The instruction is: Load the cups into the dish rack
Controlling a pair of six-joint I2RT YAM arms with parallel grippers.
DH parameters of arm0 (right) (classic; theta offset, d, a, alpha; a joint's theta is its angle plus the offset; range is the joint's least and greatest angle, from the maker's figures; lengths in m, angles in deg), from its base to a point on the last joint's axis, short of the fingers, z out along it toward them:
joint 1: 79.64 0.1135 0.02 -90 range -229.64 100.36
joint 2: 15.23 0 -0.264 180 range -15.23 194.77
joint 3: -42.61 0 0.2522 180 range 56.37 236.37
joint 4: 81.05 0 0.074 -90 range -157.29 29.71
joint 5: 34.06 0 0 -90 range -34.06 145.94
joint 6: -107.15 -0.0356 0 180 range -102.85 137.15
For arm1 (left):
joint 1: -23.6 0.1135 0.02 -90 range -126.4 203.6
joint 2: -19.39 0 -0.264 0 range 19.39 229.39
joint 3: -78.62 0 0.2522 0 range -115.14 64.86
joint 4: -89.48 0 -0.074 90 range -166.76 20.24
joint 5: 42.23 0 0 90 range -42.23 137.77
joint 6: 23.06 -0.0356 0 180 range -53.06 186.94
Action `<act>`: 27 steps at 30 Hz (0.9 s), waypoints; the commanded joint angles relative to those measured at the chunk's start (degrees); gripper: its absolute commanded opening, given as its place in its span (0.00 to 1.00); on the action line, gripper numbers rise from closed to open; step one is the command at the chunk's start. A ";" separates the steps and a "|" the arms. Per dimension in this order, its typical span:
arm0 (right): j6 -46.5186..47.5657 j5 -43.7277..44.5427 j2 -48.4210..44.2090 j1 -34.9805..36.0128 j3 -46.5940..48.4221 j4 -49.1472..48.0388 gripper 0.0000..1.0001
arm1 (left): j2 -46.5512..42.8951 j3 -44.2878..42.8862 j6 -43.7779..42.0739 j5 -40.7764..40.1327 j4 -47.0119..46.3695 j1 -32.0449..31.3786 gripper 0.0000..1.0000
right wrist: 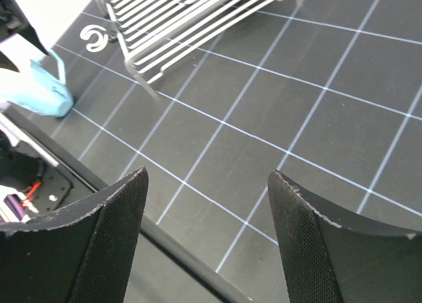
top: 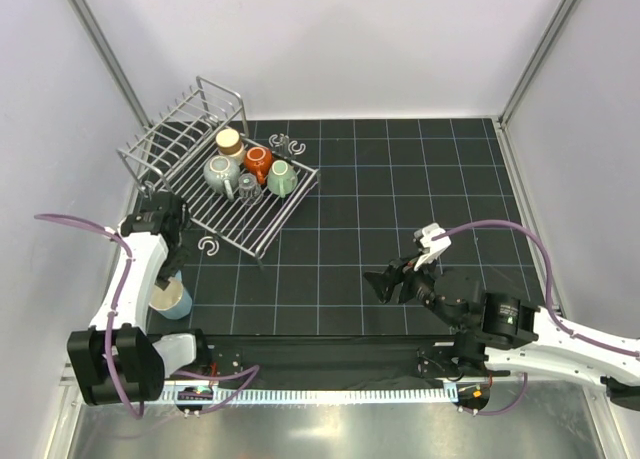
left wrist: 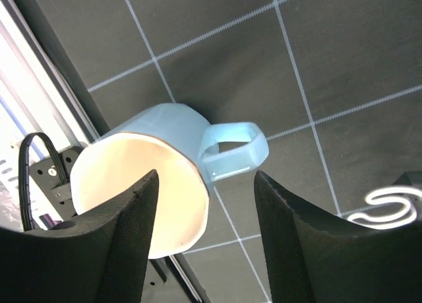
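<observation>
A light blue cup (top: 176, 302) with a cream inside stands upright at the mat's near left corner. My left gripper (top: 171, 276) hangs open just above it. In the left wrist view the cup (left wrist: 173, 128) has its handle (left wrist: 232, 151) and near rim between my open fingers (left wrist: 206, 184), with the left finger over its mouth. The silver dish rack (top: 195, 119) at the back left holds a beige cup (top: 229, 139), an orange-red cup (top: 258, 160), a mint green cup (top: 281, 178) and a grey mug (top: 221, 175). My right gripper (top: 385, 284) is open and empty over the mat (right wrist: 208, 177).
A small C-shaped clip (top: 209, 244) lies in front of the rack, also in the left wrist view (left wrist: 389, 207) and the right wrist view (right wrist: 94, 37). More clips (top: 281, 139) lie behind the rack. The rack's near edge (right wrist: 198, 19) and blue cup (right wrist: 36, 92) show in the right wrist view.
</observation>
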 commanded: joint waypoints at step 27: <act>-0.68 -4.70 -9.34 0.12 -1.64 0.45 0.76 | -2.35 3.57 -3.84 7.95 0.94 0.27 0.27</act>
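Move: The upright blue cup is the left hand's target: its middle lies about 4 cm back, 1 cm left and 6 cm below, its handle-side rim already under the open fingers. A white hook stands some 12 cm ahead and 6 cm right of that hand; the rack's near corner is about 9 cm ahead and 18 cm right. From the empty right hand the cup is roughly 46 cm left, 1 cm back and 16 cm lower. The blue cup's handle-side rim is what the left fingers close around: the hand eases about 3 cm back and right, sinking slightly at the end, one finger inside the mouth and one outside, their gap about halved; a firm pinch isn't yet plain. The empty right hand drifts some 3 cm right, back and up. ##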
